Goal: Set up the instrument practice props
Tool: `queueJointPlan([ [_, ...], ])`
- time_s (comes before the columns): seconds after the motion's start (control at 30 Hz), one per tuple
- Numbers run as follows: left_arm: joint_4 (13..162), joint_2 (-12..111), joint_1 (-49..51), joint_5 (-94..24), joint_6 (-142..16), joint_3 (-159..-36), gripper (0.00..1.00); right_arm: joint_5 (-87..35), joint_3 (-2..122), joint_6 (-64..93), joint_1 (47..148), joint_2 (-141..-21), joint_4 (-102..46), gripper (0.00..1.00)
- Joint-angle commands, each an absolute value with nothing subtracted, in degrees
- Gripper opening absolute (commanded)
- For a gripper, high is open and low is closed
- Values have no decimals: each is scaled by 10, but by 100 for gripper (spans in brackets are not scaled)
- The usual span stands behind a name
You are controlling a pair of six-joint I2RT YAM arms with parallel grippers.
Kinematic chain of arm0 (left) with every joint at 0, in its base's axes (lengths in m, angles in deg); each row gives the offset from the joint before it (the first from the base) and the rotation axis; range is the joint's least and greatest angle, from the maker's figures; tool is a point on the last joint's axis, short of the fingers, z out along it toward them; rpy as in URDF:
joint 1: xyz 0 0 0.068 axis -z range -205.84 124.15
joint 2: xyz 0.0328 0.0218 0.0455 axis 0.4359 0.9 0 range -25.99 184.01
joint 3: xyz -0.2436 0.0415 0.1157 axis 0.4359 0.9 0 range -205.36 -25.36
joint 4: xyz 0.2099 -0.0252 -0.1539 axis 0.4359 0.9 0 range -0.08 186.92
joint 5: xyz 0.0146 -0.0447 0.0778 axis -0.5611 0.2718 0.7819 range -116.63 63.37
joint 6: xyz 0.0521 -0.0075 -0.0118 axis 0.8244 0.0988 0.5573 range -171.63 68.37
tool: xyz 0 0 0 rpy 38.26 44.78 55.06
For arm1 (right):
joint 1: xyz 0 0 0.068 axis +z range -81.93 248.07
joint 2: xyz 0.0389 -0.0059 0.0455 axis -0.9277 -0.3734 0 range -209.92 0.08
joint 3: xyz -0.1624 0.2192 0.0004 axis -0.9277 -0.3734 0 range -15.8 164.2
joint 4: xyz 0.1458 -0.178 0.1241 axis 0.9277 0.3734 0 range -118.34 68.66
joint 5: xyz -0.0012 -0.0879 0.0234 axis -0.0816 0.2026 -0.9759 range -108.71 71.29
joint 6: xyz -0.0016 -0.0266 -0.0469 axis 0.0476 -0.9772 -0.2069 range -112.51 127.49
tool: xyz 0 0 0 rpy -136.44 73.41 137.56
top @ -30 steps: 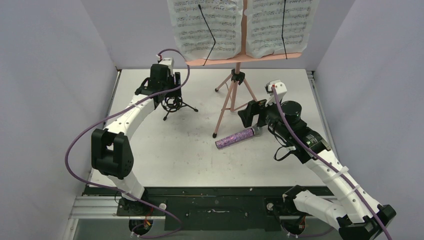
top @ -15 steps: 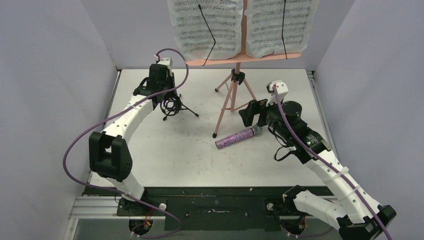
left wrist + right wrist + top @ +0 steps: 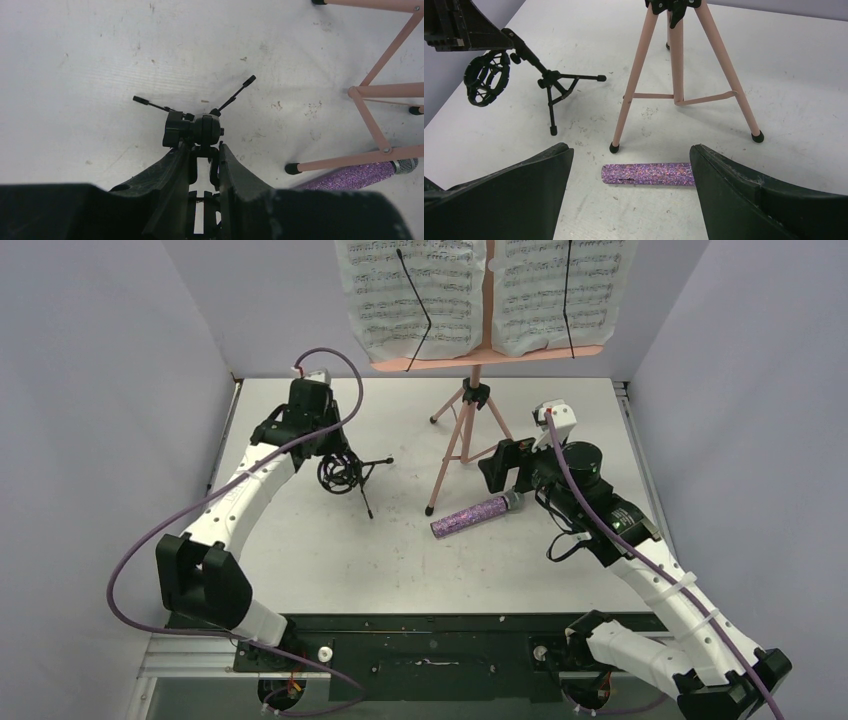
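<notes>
The small black shock-mount tripod (image 3: 342,473) is held in my left gripper, its legs (image 3: 555,86) spread below it. My left gripper (image 3: 322,445) is shut on its ring mount (image 3: 201,131), and the fingers (image 3: 176,167) pinch the ring's frame. The purple glitter microphone (image 3: 474,515) lies flat on the table by a foot of the pink music stand (image 3: 463,435). My right gripper (image 3: 630,150) hovers open high above the microphone (image 3: 649,174). Two white sheet-music pages (image 3: 415,295) rest on the stand's pink desk (image 3: 480,360).
The stand's three pink legs (image 3: 676,75) spread across the table's middle back, and one foot (image 3: 294,169) sits close to the microphone. Grey walls (image 3: 110,380) close in the left, right and back. A purple cable (image 3: 340,365) loops above the left wrist.
My left gripper closed on the shock-mount ring, then drew it toward the near left and tipped the tripod, swinging its legs to the right. The right arm and microphone have not moved.
</notes>
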State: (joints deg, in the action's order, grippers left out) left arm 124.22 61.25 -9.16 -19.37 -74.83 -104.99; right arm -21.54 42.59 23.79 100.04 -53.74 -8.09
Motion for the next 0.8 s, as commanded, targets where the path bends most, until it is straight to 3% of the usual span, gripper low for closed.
queueJointPlan([
  [0.0,1326,571,-75,-150,-824,-1056,0,-201,452,245,1002,-543,-92,90],
  [0.33,1448,542,60,-30,-944,-1068,0,-199,450,242,1001,-547,-86,90],
  [0.77,1558,543,148,30,-1121,-1113,0,-190,447,242,999,-551,-74,90],
])
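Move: The purple microphone lies on the table about 33 cm to the right of the left gripper and some 11 cm nearer the base, 18 cm lower. The music stand's near foot is about 20 cm right and 10 cm back from the left gripper. The middle of the stand's tripod is some 29 cm right and 4 cm ahead. From the right gripper the microphone lies about 27 cm below, 3 cm ahead and 3 cm to the left. Keep the left fingers shut on the head of the small black mic stand and carry it back towards the base about 12 cm. After the first few centimetres, bear off about 5 cm to the right as well, towards the microphone's left end. Stay nearly level, tipping the fingers some 10 degrees further down and turning the wrist about 10 degrees counter-clockwise. ##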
